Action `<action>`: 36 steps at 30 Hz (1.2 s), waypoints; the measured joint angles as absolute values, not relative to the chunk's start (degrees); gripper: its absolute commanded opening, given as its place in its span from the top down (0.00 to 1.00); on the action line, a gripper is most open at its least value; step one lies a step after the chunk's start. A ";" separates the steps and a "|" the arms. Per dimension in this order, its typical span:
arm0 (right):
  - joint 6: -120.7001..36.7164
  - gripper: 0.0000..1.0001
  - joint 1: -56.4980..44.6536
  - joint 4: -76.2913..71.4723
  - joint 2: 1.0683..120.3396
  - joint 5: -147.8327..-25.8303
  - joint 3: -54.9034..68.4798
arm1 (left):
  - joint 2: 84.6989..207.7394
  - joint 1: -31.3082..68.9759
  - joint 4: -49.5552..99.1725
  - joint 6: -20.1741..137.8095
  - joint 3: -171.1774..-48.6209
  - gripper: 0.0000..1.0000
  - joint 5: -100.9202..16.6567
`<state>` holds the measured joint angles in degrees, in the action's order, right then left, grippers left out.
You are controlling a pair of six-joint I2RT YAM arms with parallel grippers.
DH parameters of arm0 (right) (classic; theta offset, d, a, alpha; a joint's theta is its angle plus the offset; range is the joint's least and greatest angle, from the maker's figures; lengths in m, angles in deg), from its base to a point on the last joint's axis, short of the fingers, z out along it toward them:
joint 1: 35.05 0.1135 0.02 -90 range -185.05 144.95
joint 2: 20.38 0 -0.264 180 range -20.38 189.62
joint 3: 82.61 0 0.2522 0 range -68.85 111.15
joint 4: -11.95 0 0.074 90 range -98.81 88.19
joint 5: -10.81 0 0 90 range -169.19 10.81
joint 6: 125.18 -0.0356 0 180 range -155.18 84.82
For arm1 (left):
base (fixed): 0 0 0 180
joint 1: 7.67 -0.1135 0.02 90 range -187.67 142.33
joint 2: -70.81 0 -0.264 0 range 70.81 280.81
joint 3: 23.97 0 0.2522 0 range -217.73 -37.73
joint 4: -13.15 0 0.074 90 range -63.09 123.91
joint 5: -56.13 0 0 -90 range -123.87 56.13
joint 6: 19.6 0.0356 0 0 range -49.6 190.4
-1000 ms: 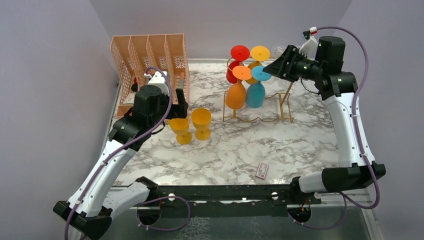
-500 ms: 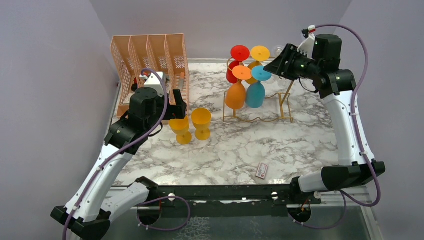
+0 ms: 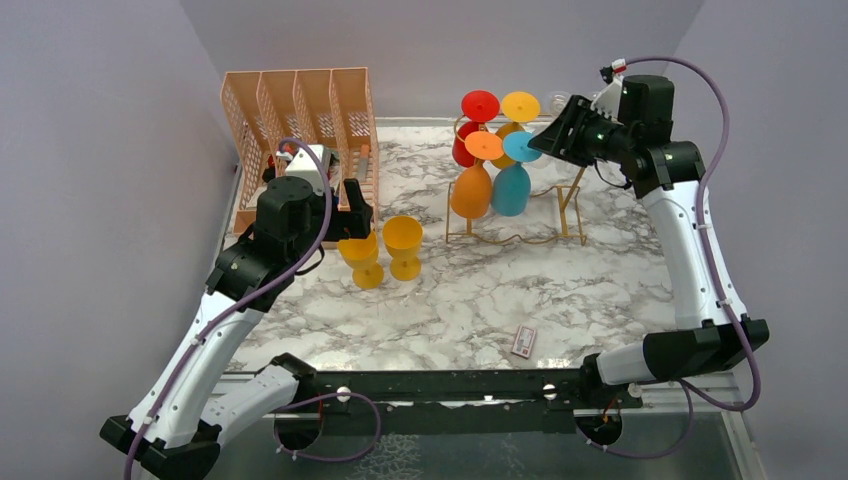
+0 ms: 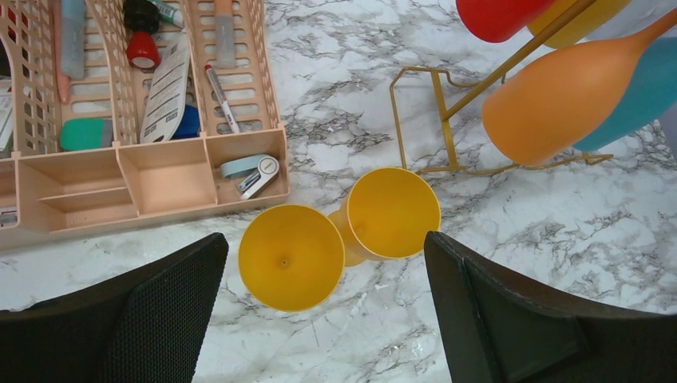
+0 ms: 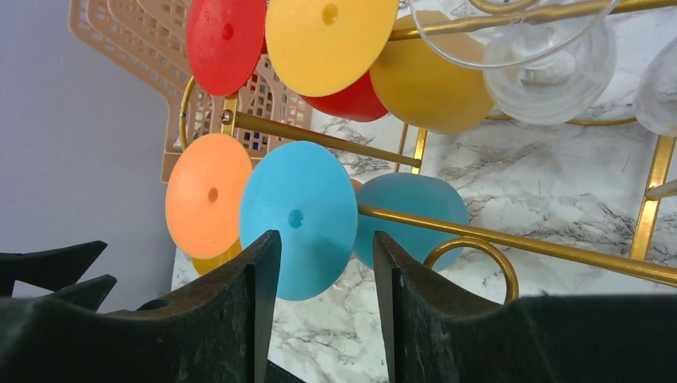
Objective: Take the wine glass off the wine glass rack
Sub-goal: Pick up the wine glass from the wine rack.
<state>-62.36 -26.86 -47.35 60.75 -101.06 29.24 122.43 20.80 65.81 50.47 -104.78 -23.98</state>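
The gold wire wine glass rack (image 3: 572, 196) stands at the back of the marble table. A blue wine glass (image 3: 511, 190) hangs from it upside down, its round foot (image 5: 297, 215) facing my right wrist camera. My right gripper (image 3: 540, 141) is up at that foot. Its jaws are partly open, one on each side of the disc's lower edge (image 5: 326, 237), and I see no squeeze on the disc. My left gripper (image 4: 325, 239) hangs wide open over two yellow glasses (image 4: 291, 255) (image 4: 393, 211) that stand upright on the table, holding nothing.
Orange (image 3: 471, 190), red (image 3: 466, 145) and yellow (image 3: 520, 106) glasses hang on the rack beside the blue one, with clear glasses (image 5: 551, 72) behind. A peach lattice organiser (image 3: 300, 110) with pens stands back left. A small card (image 3: 523, 342) lies near the front.
My right gripper has edged left toward the blue glass's foot and its jaws have narrowed. My left arm has stayed over the yellow glasses, still wide open.
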 measured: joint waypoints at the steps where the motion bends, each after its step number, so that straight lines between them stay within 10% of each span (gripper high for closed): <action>1: -62.40 0.55 -26.84 -47.37 60.75 -101.06 29.00 | 122.38 20.80 65.81 50.45 -104.78 0.01 -23.98; 27: -74.33 0.98 -26.84 -35.42 55.24 -101.82 18.35 | 123.39 20.80 66.05 49.80 -104.67 0.01 -26.17; 36: -80.41 0.99 -26.86 -31.29 53.86 -101.82 15.40 | 124.70 20.80 66.13 49.62 -104.43 0.01 -28.13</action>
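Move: The blue glass's foot, the disc to be gripped, lies only some 4 cm to the right hand's left, level with it fore and aft and about 2 cm lower. The orange glass's foot is roughly 7 cm left of the blue one; the yellow foot stands about 8 cm beyond the blue, with the red foot some 7 cm left of the yellow. From the left hand, the blue foot is about 28 cm right and 13 cm ahead, slightly above. The right hand sinks about 1.5 cm with a slight reach forward and left onto the blue glass's foot, its half-open fingers already closing, then rises some 2 cm while easing back about 1 cm, and the fingers shut fully to pinch the thin disc near its right rim. Through the rise the wrist rolls some 15 degrees, lifting the hand's left side, and the gripped foot is tilted with it, while the left hand, still open, sinks and drifts right a little late on. ##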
